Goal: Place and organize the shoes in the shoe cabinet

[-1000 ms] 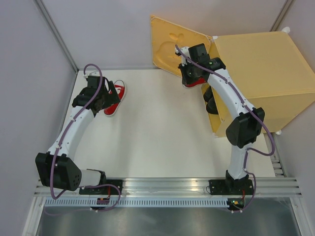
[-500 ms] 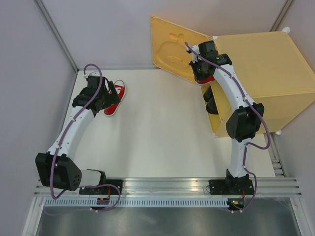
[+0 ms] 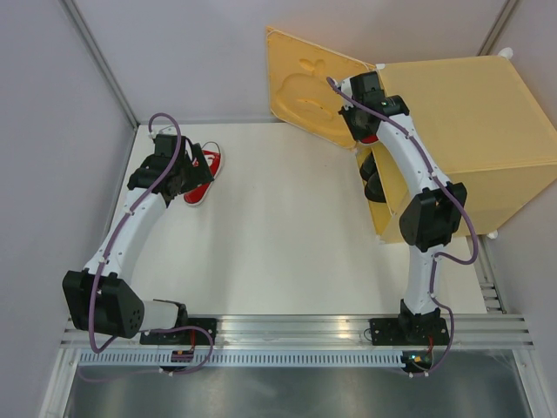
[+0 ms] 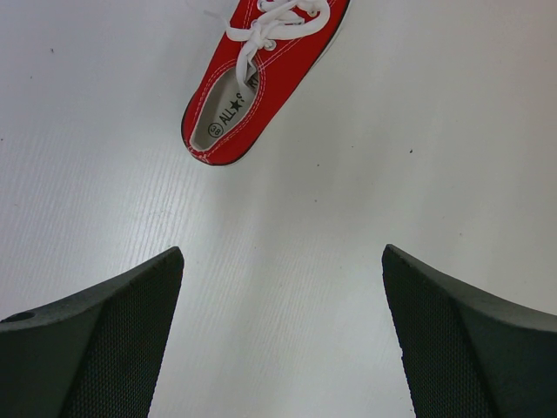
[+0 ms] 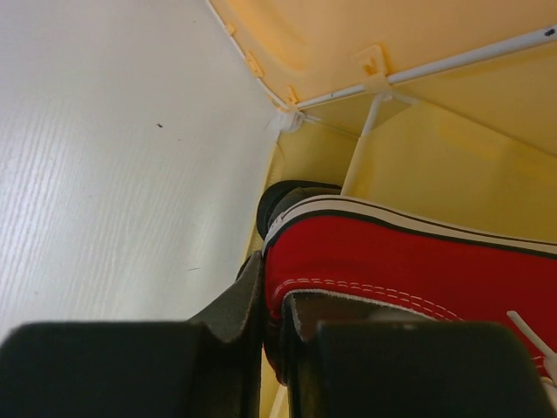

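Observation:
One red sneaker (image 3: 206,172) with white laces lies on the white table at the left; in the left wrist view this sneaker (image 4: 261,78) is ahead of my open left gripper (image 4: 283,252), heel towards it and apart from it. My right gripper (image 5: 277,279) pinches the heel wall of the other red sneaker (image 5: 409,261), one finger outside and one inside. It holds the sneaker at the mouth of the yellow-orange shoe cabinet (image 3: 470,122), above a black shoe (image 5: 287,196). Black shoes (image 3: 372,178) show inside the cabinet's front opening.
The cabinet's door (image 3: 300,83), embossed with an apple shape, stands swung open to the left of the right wrist. Grey walls close in the table at the left and back. White corner connectors and rods (image 5: 374,83) frame the cabinet's inside.
The right arm has carried the red sneaker rightwards, from in front of the open door to the cabinet's mouth. The left arm and its sneaker have stayed still.

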Robot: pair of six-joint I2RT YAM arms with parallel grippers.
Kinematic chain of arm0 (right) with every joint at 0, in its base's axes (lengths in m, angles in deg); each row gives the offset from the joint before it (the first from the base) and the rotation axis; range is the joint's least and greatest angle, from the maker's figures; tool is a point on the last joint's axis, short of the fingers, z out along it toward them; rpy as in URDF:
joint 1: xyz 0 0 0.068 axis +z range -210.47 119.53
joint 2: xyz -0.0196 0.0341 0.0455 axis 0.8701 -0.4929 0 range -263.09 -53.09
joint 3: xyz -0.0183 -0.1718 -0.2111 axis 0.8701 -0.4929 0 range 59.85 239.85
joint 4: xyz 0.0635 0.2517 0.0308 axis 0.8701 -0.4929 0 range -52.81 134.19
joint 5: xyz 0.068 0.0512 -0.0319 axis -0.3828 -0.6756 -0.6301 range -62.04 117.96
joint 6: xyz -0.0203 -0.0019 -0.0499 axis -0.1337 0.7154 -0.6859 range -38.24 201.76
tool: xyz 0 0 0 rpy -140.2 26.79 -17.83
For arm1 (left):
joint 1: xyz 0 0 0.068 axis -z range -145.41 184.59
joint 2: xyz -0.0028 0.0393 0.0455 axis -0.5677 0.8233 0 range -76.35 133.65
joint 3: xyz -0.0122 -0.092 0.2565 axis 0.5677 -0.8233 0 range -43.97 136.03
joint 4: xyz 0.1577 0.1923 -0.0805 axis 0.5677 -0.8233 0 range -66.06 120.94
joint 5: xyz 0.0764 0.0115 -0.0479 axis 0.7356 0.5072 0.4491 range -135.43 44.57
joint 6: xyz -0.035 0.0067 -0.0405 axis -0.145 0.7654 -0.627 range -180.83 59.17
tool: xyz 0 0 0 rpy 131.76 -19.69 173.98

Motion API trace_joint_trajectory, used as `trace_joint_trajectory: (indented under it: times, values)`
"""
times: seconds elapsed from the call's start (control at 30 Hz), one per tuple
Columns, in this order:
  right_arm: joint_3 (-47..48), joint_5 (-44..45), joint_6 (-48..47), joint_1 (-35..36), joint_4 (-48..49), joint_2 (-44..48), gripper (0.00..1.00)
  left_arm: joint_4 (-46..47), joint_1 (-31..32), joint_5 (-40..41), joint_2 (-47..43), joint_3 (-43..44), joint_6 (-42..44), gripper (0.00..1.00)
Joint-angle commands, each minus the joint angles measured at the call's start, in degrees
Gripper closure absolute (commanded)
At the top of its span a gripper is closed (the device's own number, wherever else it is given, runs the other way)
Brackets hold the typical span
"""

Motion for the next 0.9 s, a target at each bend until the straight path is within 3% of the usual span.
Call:
trace_joint_trajectory:
  times: [0.0, 0.33, 0.7, 0.87]
  values:
    - [0.4, 7.4, -3.9, 0.1, 3.9, 2.7, 0.86, 2.0, -0.2, -0.5, -0.7, 0.0, 1.9, 0.03]
    - [-1.1, 11.8, -4.0, 0.0, 4.4, 2.0, 0.71, 2.0, -0.2, -0.3, -0.6, -0.1, 1.9, 0.03]
    - [-4.8, 11.2, 0.1, 0.2, 6.3, 5.7, 0.42, 2.0, -0.2, -0.4, -0.5, -0.1, 1.9, 0.03]
    - [-8.3, 14.8, 0.5, 1.3, 10.2, 8.1, 0.4, 1.9, -0.2, -0.5, -0.5, 0.0, 1.9, 0.03]
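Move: The right fingers are still on the heel of the red shoe, whose middle is about 8 cm to their right, roughly level, on the cabinet's upper shelf. The black shoes lie some 5 cm back, 8 cm right and 15 cm lower; the open door is about 11 cm ahead and 10 cm left. From the left hand that red shoe lies roughly 46 cm right and 14 cm ahead. Right hand opens past half and lets go of the heel, easing 3 cm right, then lifting about 1 cm. ##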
